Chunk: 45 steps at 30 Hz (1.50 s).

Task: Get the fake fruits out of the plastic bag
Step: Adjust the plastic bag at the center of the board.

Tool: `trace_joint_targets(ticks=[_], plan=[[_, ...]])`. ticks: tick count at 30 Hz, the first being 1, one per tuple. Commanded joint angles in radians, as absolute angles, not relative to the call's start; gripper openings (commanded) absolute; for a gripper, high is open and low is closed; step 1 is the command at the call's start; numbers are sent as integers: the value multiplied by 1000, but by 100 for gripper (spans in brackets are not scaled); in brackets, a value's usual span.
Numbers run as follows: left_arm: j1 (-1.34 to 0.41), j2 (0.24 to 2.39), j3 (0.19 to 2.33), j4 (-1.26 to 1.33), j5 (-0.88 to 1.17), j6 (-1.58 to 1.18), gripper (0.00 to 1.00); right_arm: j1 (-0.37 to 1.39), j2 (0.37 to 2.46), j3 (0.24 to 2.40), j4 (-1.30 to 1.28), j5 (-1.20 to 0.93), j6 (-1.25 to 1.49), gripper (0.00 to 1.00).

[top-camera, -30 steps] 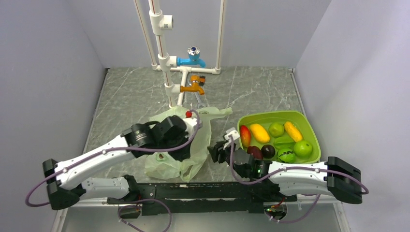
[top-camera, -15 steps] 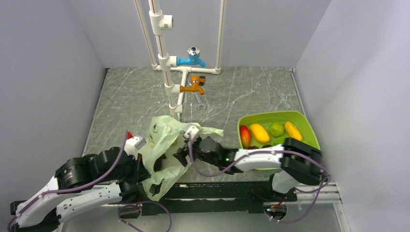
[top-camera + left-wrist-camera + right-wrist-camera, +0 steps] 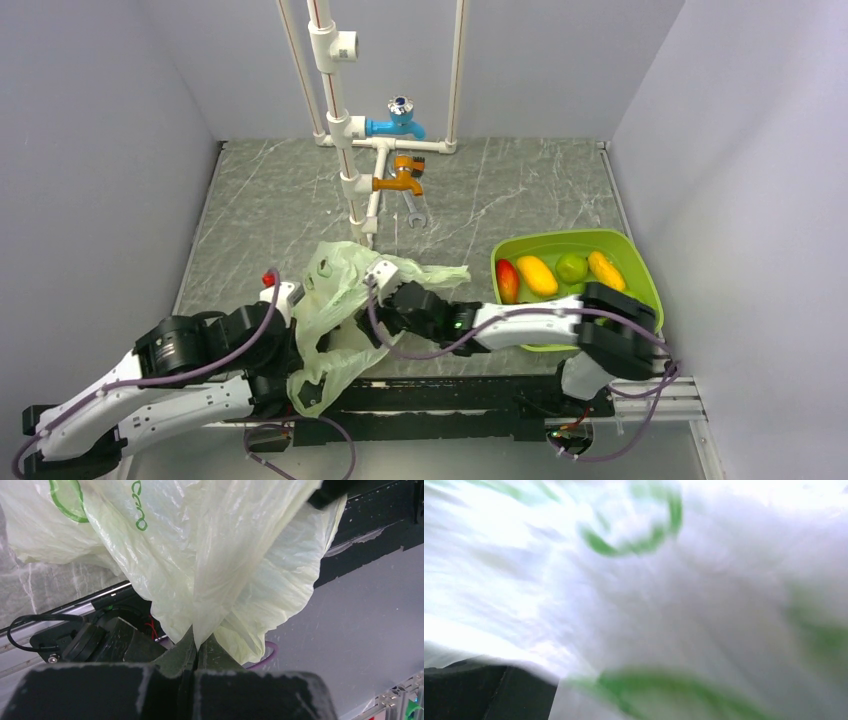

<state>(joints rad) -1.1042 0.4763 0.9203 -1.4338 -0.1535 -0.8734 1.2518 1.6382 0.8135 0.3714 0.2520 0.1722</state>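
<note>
The plastic bag [image 3: 340,300] is pale green and crinkled, bunched up and lifted near the table's front edge. My left gripper [image 3: 297,345] is shut on a fold of the bag's lower part; in the left wrist view the jaws [image 3: 197,642] pinch the film of the bag [image 3: 215,555]. My right gripper [image 3: 375,318] reaches in from the right and presses into the bag. The blurred bag [image 3: 704,580] fills the right wrist view, and its jaws stand wide open. Several fake fruits lie in the tray: a red one [image 3: 507,281], a yellow one [image 3: 537,275], a green one [image 3: 571,267], another yellow one [image 3: 605,270]. No fruit shows in the bag.
The lime-green tray [image 3: 560,237] stands at the right, partly covered by my right arm. White pipes with a blue valve [image 3: 398,125] and an orange tap [image 3: 400,183] stand at the back. A wrench [image 3: 415,212] lies below them. Grey walls close in both sides.
My left arm has pulled back to the near left with the bag in its grip, drawing it sideways. My right arm has swung left from the tray to the bag.
</note>
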Motion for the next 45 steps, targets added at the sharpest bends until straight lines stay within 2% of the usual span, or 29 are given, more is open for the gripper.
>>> trace_joint_targets(ticks=[1,5,9,13,16,18,20,22,24,27,29,32,35,37,39,41,43,45], plan=[[-1108,535,912,-1346,-186,-829,0,1261,1318,771,263,94,254,97],[-1108,565,911,-1310,-194,-800,0,1262,1131,778,109,-68,177,99],[-1108,572,913,-1295,-193,-783,0,1262,1048,888,-129,-24,43,99],[-1108,561,916,-1289,-191,-784,0,1257,980,924,-185,94,-61,100],[-1108,553,922,-1274,-190,-784,0,1225,967,905,-160,63,-46,100],[-1108,549,931,-1255,-196,-779,0,1218,969,883,-144,148,13,100],[-1108,554,940,-1206,-198,-764,0,1219,950,838,-126,374,116,99],[-1108,574,950,-1142,-184,-735,0,1219,904,760,-79,465,203,99],[-1108,623,963,-1095,-162,-706,0,1219,869,692,-14,339,201,99],[-1108,731,978,-1113,-135,-685,0,1220,928,685,27,-12,179,99],[-1108,768,958,-1141,-129,-686,0,1226,1019,685,59,-143,222,96],[-1108,749,910,-1159,-116,-698,0,1235,1138,619,240,-285,326,91],[-1108,678,880,-1160,-105,-706,0,1237,1217,605,393,-325,389,86],[-1107,633,871,-1168,-99,-708,0,1240,1258,630,408,-261,402,76],[-1108,600,865,-1185,-94,-712,0,1240,1281,628,423,-87,425,68],[-1108,586,857,-1207,-85,-714,0,1239,1305,621,455,65,407,54],[-1108,581,850,-1220,-80,-721,0,1241,1359,612,532,106,337,50],[-1108,586,836,-1215,-67,-720,0,1241,1431,600,626,124,268,52]])
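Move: The plastic bag is right at the right hand's open fingers, its middle about 2 cm to the left, 1 cm back and 4 cm lower. From this hand the green basket stands some 42 cm to the right and 9 cm farther out, and the lower pipe end lies about 18 cm ahead and 1 cm left. The left hand already pinches the bag's near left rim; the bag's middle is about 10 cm ahead of it, 9 cm right and 9 cm below. Up and back goes the right hand from the bag, rising about 17 cm with fingers wide and swinging right, then it sinks again, leftward and back over the bag, its fingers tipping down, before easing forward while they shut to half at the bag's rim. The left hand keeps its pinch, shifting right and slightly forward, partly returning, about 5 cm right overall. ##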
